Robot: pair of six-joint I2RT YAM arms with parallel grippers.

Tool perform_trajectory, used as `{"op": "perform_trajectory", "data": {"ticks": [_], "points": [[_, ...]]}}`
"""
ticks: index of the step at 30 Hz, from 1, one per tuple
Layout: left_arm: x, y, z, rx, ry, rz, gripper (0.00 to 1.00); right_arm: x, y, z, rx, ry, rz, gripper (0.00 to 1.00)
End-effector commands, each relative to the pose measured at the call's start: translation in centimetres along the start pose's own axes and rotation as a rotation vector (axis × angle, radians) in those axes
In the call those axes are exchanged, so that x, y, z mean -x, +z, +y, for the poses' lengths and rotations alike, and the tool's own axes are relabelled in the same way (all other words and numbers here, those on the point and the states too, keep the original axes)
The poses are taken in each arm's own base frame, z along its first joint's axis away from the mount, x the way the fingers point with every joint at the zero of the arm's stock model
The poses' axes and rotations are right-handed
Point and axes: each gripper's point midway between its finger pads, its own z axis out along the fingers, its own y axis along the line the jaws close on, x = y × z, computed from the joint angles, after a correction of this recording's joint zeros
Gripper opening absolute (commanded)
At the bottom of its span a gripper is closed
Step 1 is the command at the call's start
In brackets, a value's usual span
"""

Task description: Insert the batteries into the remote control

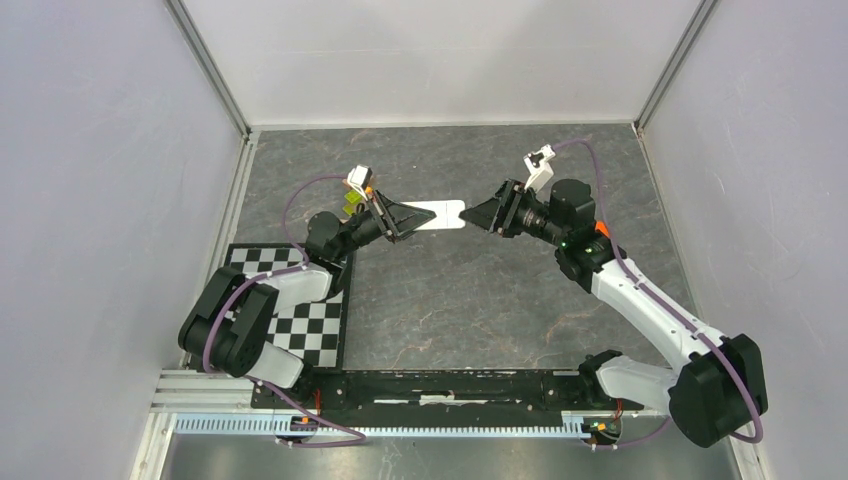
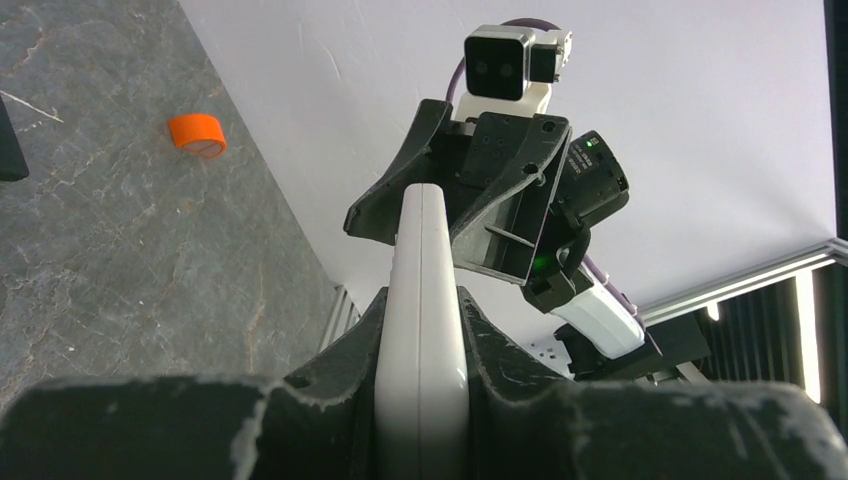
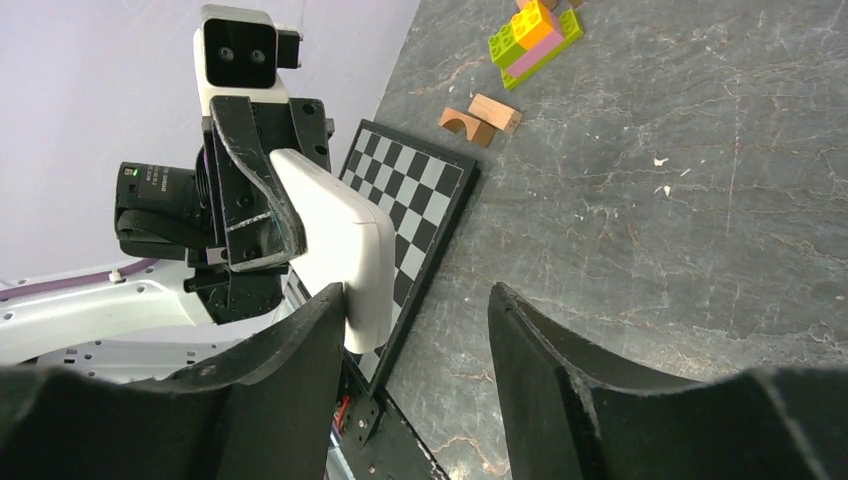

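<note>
The white remote control (image 1: 437, 215) is held flat above the table's middle, between the two arms. My left gripper (image 1: 398, 220) is shut on its near end; in the left wrist view the remote control (image 2: 420, 230) runs up from between my left gripper's (image 2: 422, 298) fingers. My right gripper (image 1: 482, 216) stands open at the far end. In the right wrist view the remote control (image 3: 340, 230) lies against the inner side of one finger of the right gripper (image 3: 417, 292), with a wide gap to the other. The batteries are out of view.
A roll of orange tape lies on the stone table near the back wall. A checkerboard (image 1: 300, 310) sits at the front left. Stacked coloured bricks (image 3: 535, 35) and wooden blocks (image 3: 482, 118) lie beyond it. A black object (image 2: 8, 150) shows at the left wrist view's edge.
</note>
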Motion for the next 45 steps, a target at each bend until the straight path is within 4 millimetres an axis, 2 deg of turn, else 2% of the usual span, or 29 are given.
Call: {"op": "perform_trajectory", "data": {"ticks": [1,7,10,13,19,28,37,45], "points": [[0.3,0.2,-3.6,-0.118,0.056,0.005,0.02,0.5,0.4,0.4,0.039,-0.012,-0.019,0.58],[0.1,0.3,-4.7,-0.158,0.073,0.032,0.02,-0.7,1.1,0.1,0.072,0.009,0.023,0.3],[-0.1,0.7,-5.1,-0.17,0.08,0.04,0.02,-1.8,1.5,0.4,0.092,0.015,0.046,0.21],[-0.4,1.3,-5.0,-0.177,0.08,0.054,0.02,-2.7,1.8,0.9,0.123,0.017,0.067,0.16],[-0.9,2.6,-5.2,-0.204,0.073,0.076,0.02,-4.4,2.3,2.2,0.167,-0.007,0.11,0.14],[-2.8,3.9,-4.7,-0.195,0.066,0.129,0.02,-6.3,3.4,2.0,0.12,-0.068,0.152,0.16],[-4.2,3.4,-5.3,-0.189,0.135,0.213,0.02,-6.0,3.5,-0.8,-0.013,-0.21,0.163,0.17],[-3.8,2.5,-7.1,-0.206,0.178,0.201,0.02,-6.2,2.9,-3.6,-0.098,-0.209,0.155,0.24]]}}
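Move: The remote control is in the left gripper, its middle about 1 cm to that hand's right and otherwise level with it. From the open right gripper the same middle lies some 8 cm to the left, level in depth and height, with the free end just off the fingertips. On the table, about 23 cm below the hands, a black bar lies roughly 15 cm ahead and 10 cm to the right of the right hand, and toy blocks some 17 cm ahead and 17 cm left of the left one. Bring the right gripper about 1.5 cm left onto the remote's free end and close it from wide to nearly shut, pinching that end. Then, keeping the left gripper's hold, carry the remote with both hands about 2.5 cm forward, drifting slightly right and then sinking some 3 cm, the right wrist rolling about 10 degrees so its left side drops. ##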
